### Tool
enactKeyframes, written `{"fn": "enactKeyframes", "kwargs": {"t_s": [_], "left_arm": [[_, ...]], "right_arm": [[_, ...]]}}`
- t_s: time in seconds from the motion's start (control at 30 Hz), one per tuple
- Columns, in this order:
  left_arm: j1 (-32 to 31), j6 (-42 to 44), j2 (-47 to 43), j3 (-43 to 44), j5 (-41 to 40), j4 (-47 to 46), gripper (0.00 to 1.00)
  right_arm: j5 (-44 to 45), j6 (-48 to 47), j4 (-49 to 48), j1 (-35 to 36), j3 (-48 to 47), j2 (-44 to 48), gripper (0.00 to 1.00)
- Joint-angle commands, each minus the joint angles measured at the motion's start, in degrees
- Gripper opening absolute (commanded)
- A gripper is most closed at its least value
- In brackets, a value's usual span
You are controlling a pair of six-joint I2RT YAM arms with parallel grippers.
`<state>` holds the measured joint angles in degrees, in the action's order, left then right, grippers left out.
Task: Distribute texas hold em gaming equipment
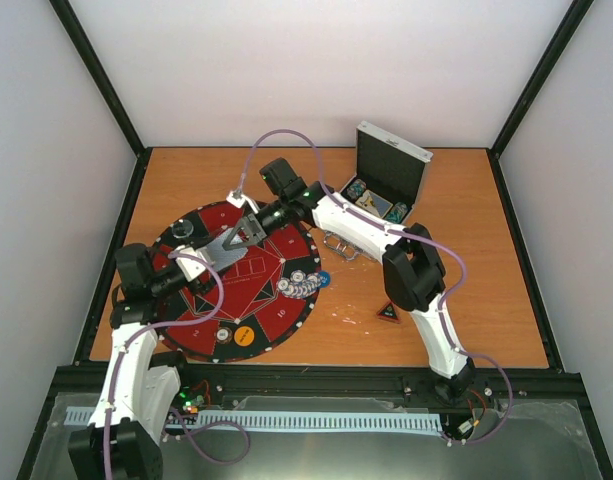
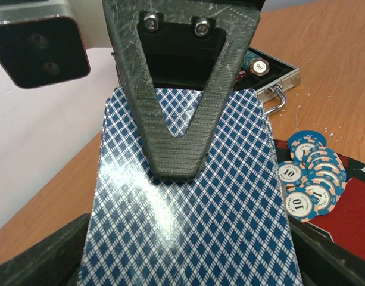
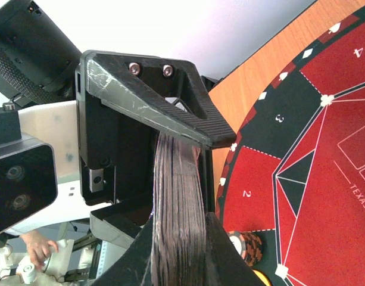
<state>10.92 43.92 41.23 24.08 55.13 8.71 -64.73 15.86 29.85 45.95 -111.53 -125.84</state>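
A deck of blue-diamond-backed playing cards (image 1: 231, 240) (image 2: 188, 226) hangs above the round red-and-black mat (image 1: 271, 315). My right gripper (image 1: 248, 228) (image 3: 185, 185) is shut on the deck's faces. The deck shows edge-on between its fingers (image 3: 164, 107). My left gripper (image 1: 211, 255) (image 2: 191, 262) reaches in from the left. Its fingers (image 2: 45, 256) are closing on the deck's two long edges. One right finger (image 2: 176, 119) presses on the top card. Blue and peach poker chips (image 1: 304, 283) (image 2: 310, 179) lie spread at the mat's right rim.
The silver case (image 1: 391, 180) (image 2: 271, 74) stands open at the back right with chips inside. A black-red triangle marker (image 1: 388, 314) lies on the wood near the right arm. A yellow disc (image 1: 243, 334) and an orange-black chip stack (image 3: 247, 247) sit on the mat.
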Motion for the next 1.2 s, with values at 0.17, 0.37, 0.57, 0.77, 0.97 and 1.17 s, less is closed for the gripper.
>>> {"fn": "enactKeyframes", "kwargs": {"t_s": [0.17,0.37,0.57,0.77,0.97,1.17], "left_arm": [[0.4,0.6,-0.2,1.5,0.1,-2.6,0.66],[0.4,0.2,0.1,1.9,-1.1,-4.7,0.65],[0.4,0.2,0.4,1.7,-0.1,-4.8,0.52],[0.5,-0.5,0.2,2.8,0.5,-2.4,0.47],[0.5,-0.2,-0.2,3.4,-0.7,0.1,0.44],[0.4,-0.1,-0.6,3.3,-1.7,2.7,0.44]], "right_arm": [[-0.7,1.2,-1.2,1.0,-2.6,-1.3,0.03],[-0.8,1.4,-1.1,1.1,-3.1,-1.7,0.03],[-1.3,1.3,-0.8,1.1,-3.4,-1.9,0.03],[-0.6,-0.1,0.8,1.0,-3.4,-1.9,0.15],[1.3,-1.2,2.1,0.9,-3.5,-1.8,0.40],[7.9,-3.8,6.1,-0.1,-3.6,-0.7,0.55]]}}
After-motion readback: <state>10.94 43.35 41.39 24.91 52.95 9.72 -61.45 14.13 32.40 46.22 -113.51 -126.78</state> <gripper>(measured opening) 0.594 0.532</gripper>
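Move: The deck of cards, already pinched in the right gripper, lies right at the left fingers: its middle is about 2 cm ahead and 3 cm to the right of the left hand, level with it. From the right hand the deck is some 3 cm to the left and 2 cm back. On the table roughly 18 cm below, the spread chips lie about 20 cm right and 6 cm back of the left hand, the orange dealer button some 17 cm back and 7 cm right. Keep the left gripper in place around the near end of the deck and close its fingers from wide to a bit over half open, until they clamp the deck by its two side edges. Hold the right gripper still with its pinch on the far end meanwhile; only once the left has closed on the deck, open the right fingers to about half, letting that hand sink by about half a centimetre. ##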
